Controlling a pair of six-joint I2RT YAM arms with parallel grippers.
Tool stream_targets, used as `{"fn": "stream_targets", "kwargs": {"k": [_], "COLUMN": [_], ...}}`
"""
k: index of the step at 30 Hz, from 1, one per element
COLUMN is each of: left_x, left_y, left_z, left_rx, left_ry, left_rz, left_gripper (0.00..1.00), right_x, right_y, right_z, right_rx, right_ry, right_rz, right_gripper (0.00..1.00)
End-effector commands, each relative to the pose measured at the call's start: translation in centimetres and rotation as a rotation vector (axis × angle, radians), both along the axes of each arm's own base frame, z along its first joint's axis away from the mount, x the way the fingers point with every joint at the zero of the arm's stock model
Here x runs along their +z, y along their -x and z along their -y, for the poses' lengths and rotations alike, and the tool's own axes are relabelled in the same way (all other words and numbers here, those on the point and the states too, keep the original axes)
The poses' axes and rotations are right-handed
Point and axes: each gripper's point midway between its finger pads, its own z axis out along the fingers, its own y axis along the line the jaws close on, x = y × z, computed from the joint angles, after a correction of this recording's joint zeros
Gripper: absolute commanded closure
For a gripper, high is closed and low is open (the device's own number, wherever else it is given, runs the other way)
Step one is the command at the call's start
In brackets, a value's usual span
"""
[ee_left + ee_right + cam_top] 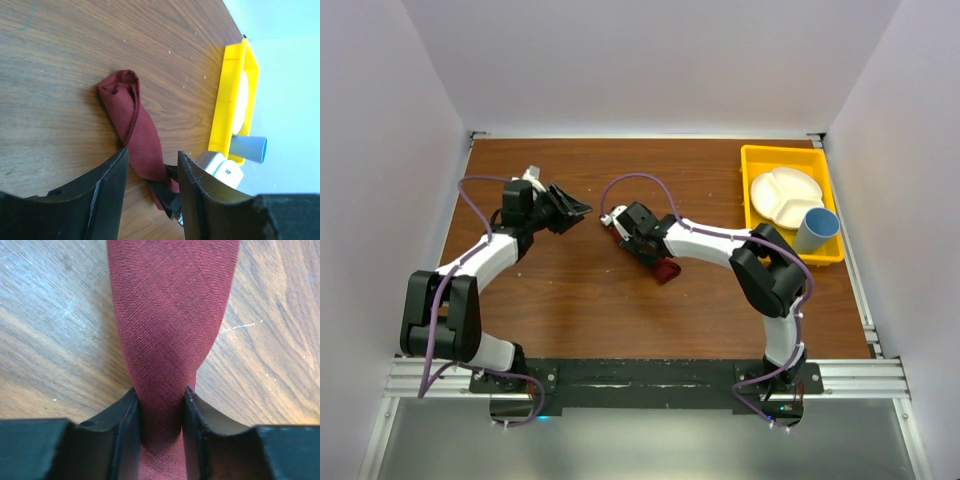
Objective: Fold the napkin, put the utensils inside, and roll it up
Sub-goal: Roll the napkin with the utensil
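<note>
The dark red napkin (666, 268) lies rolled into a narrow bundle on the wooden table, near its middle. My right gripper (638, 240) is shut on it; in the right wrist view both jaws press the napkin (170, 315) in from either side at the right gripper (161, 392). My left gripper (582, 212) hangs to the left of the roll, open and holding nothing. The left wrist view looks along the napkin (132, 120) through the left gripper (152, 154), with the right gripper's fingers (167, 192) clamped on the roll's near end. The utensils are hidden.
A yellow tray (760, 160) stands at the back right, holding a white divided plate (785, 195) and a blue cup (816, 230). The same tray (227, 100) and cup (248, 148) show in the left wrist view. White walls enclose the table.
</note>
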Motion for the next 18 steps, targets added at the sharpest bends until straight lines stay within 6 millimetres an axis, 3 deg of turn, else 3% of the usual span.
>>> {"fn": "stream_targets", "kwargs": {"k": [1, 6, 8, 13, 18], "left_x": [1.4, 1.2, 0.9, -1.0, -3.3], "left_y": [0.8, 1.6, 2.1, 2.9, 3.2], "left_z": [0.9, 2.3, 4.1, 7.7, 9.2], "left_rx": [-0.069, -0.115, -0.166, -0.212, -0.229], "left_ry": [0.049, 0.104, 0.134, 0.151, 0.141], "left_rz": [0.042, 0.032, 0.015, -0.027, -0.065], "left_gripper": [0.51, 0.51, 0.52, 0.52, 0.53], "right_x": [0.5, 1.1, 1.8, 2.0, 1.8], "right_y": [1.4, 3.9, 4.5, 4.4, 4.3], "right_z": [-2.0, -4.2, -4.9, -4.2, -3.7], "right_rx": [0.04, 0.098, 0.094, 0.075, 0.057], "right_ry": [-0.112, -0.253, -0.37, -0.417, -0.427], "right_rz": [-0.066, -0.229, -0.32, -0.376, -0.389], "right_gripper": [0.73, 0.8, 0.79, 0.78, 0.76]}}
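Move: The right fingers already pinch the rolled napkin about its middle, which lies roughly 1 cm below the hand point. The yellow tray lies some 33 cm to this hand's right and 11 cm farther out, and the blue cup about 37 cm right and 5 cm out. From the empty left hand, the napkin's middle is about 13 cm right, 8 cm back and 12 cm below. Still pinching the napkin, the right hand tilts, dragging it about 4 cm back-left; the left nears some 8 cm rightward. ##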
